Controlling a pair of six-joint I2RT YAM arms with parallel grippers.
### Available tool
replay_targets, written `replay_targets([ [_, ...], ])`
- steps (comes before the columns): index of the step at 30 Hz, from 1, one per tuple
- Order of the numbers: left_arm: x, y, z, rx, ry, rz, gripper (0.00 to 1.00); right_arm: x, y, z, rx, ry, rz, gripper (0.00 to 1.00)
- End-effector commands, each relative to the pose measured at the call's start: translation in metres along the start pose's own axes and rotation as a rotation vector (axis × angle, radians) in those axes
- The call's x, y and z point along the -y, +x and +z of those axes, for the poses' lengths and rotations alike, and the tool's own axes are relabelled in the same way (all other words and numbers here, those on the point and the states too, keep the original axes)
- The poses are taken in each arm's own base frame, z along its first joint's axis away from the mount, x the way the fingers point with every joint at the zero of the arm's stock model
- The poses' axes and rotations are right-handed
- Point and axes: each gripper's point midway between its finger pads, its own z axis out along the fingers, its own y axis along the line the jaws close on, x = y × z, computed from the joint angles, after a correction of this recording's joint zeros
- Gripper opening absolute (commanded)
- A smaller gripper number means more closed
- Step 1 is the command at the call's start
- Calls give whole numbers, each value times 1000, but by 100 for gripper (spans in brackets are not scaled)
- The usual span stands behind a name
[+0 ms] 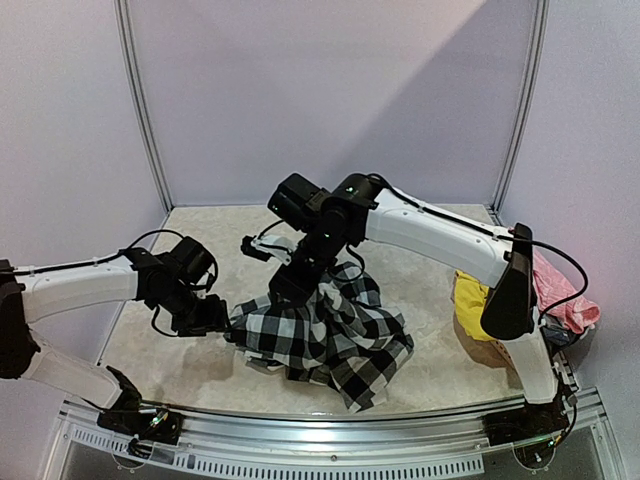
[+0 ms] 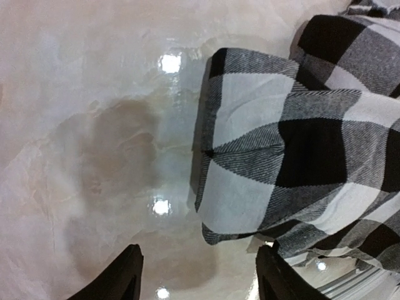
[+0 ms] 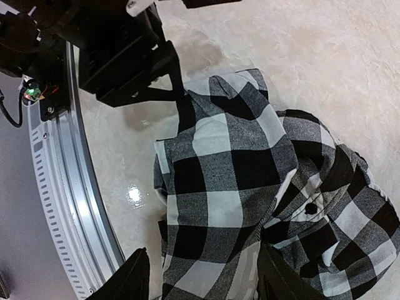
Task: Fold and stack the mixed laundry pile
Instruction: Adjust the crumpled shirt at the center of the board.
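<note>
A black-and-white checked shirt (image 1: 330,335) lies crumpled in the middle of the table. My left gripper (image 1: 222,318) sits low at the shirt's left edge, open. In the left wrist view (image 2: 200,280) only bare table shows between its fingers, and the shirt's folded edge (image 2: 281,150) lies just beyond, near the right finger. My right gripper (image 1: 292,285) is over the shirt's far side, open, and checked cloth (image 3: 225,181) spreads flat between its fingers (image 3: 203,282). A yellow garment (image 1: 468,298) and a pink one (image 1: 560,290) lie at the right edge, partly hidden behind the right arm.
A metal rail (image 1: 320,420) runs along the table's near edge, close to the shirt's front hem (image 3: 62,187). Pale walls and two frame posts close off the back. The right arm's white link (image 1: 440,235) spans above the table's right half.
</note>
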Motion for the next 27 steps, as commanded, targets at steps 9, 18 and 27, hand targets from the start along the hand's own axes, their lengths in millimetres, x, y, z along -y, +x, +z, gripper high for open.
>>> replay_targets([
  [9, 38, -41, 15, 46, 138, 65, 18, 3, -15, -26, 70, 39, 57, 60],
  [18, 70, -80, -49, 201, 209, 137, 0, 20, -14, -72, 186, 125, 171, 62],
  [27, 122, -121, -144, 344, 289, 244, 0, 55, 5, -120, 292, 246, 306, 64],
])
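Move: The left hand, open and low, has the free left edge of the crumpled shirt about 3 cm ahead, 3 cm to its right and 3 cm below. The shirt's bulk centres about 24 cm to its right and 2 cm nearer the base, also 3 cm below. From the right hand, that left edge lies about 12 cm left, 3 cm ahead and 14 cm below. Left hand reaches forward-right, pinches the shirt's left edge, lifts it some 18 cm forward; open right hand retreats up-right. ##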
